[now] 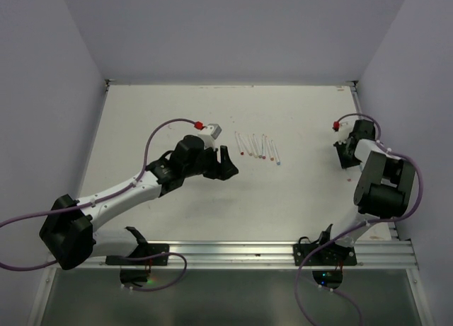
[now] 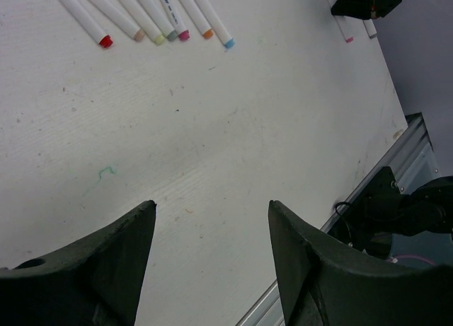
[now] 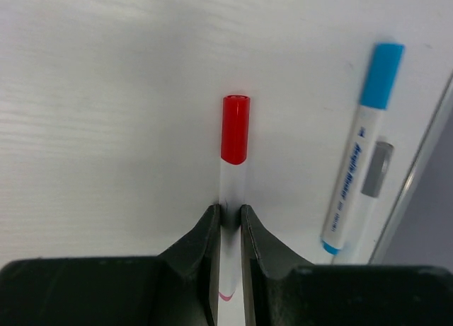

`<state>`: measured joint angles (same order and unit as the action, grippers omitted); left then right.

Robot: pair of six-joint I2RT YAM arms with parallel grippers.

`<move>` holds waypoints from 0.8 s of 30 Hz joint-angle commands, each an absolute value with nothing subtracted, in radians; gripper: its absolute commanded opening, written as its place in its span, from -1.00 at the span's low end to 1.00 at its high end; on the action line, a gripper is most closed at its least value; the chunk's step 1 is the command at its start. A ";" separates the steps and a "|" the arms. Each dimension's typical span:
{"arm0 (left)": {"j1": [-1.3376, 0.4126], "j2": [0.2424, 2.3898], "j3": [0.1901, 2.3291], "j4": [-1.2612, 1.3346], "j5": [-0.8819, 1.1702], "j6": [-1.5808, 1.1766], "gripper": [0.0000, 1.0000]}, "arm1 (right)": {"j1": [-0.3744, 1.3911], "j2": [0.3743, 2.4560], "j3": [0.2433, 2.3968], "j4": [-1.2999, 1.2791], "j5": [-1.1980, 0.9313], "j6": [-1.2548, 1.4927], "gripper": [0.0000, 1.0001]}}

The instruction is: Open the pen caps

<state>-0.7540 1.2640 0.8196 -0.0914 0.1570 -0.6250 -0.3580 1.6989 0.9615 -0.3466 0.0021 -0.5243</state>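
Observation:
A white pen lies on the table with a red pen cap (image 3: 235, 128) on its far end. My right gripper (image 3: 228, 211) is shut on this pen's barrel (image 3: 232, 188), just behind the cap, with both fingers touching it. Beside it on the right lies a second pen (image 3: 352, 191) with a blue cap (image 3: 381, 74). In the top view the right gripper (image 1: 346, 153) is low over the table at the far right. A row of several pens (image 1: 258, 148) lies mid-table, their coloured ends (image 2: 172, 36) towards my left gripper (image 2: 211, 206). That gripper hangs open and empty above bare table.
The table's metal edge rail (image 3: 425, 163) runs close to the right of the blue-capped pen. Walls enclose the table on the left, back and right. The front rail (image 1: 241, 249) carries both arm bases. Purple cables (image 1: 159, 131) loop off the arms.

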 commanded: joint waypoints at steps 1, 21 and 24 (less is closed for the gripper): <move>-0.738 1.264 0.810 -0.048 0.187 -0.627 0.34 | -0.255 1.727 0.995 -0.428 -0.003 -0.499 -1.00; -0.540 1.282 0.847 -0.017 0.311 -0.706 0.30 | 0.463 1.508 1.317 -0.719 0.178 0.103 -1.00; -0.529 1.308 0.831 0.089 0.357 -0.735 0.29 | 0.502 1.458 1.292 -0.684 0.085 0.173 -1.00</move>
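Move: The right hand already pinches the red-capped pen low over the table; the left gripper's open fingers, where it is taken, are about 50 cm left, 7 back and 14 up. A blue-capped pen lies some 5 cm right and 4 ahead; the uncapped pens lie about 37 left and 10 ahead. From the left hand, the held pen is roughly 50 cm right, 8 ahead and 14 below, the uncapped pens 13 right and 16 ahead. Right hand swings its held pen 30 cm left, rising 14, towards the open left hand, which eases forward-left. ##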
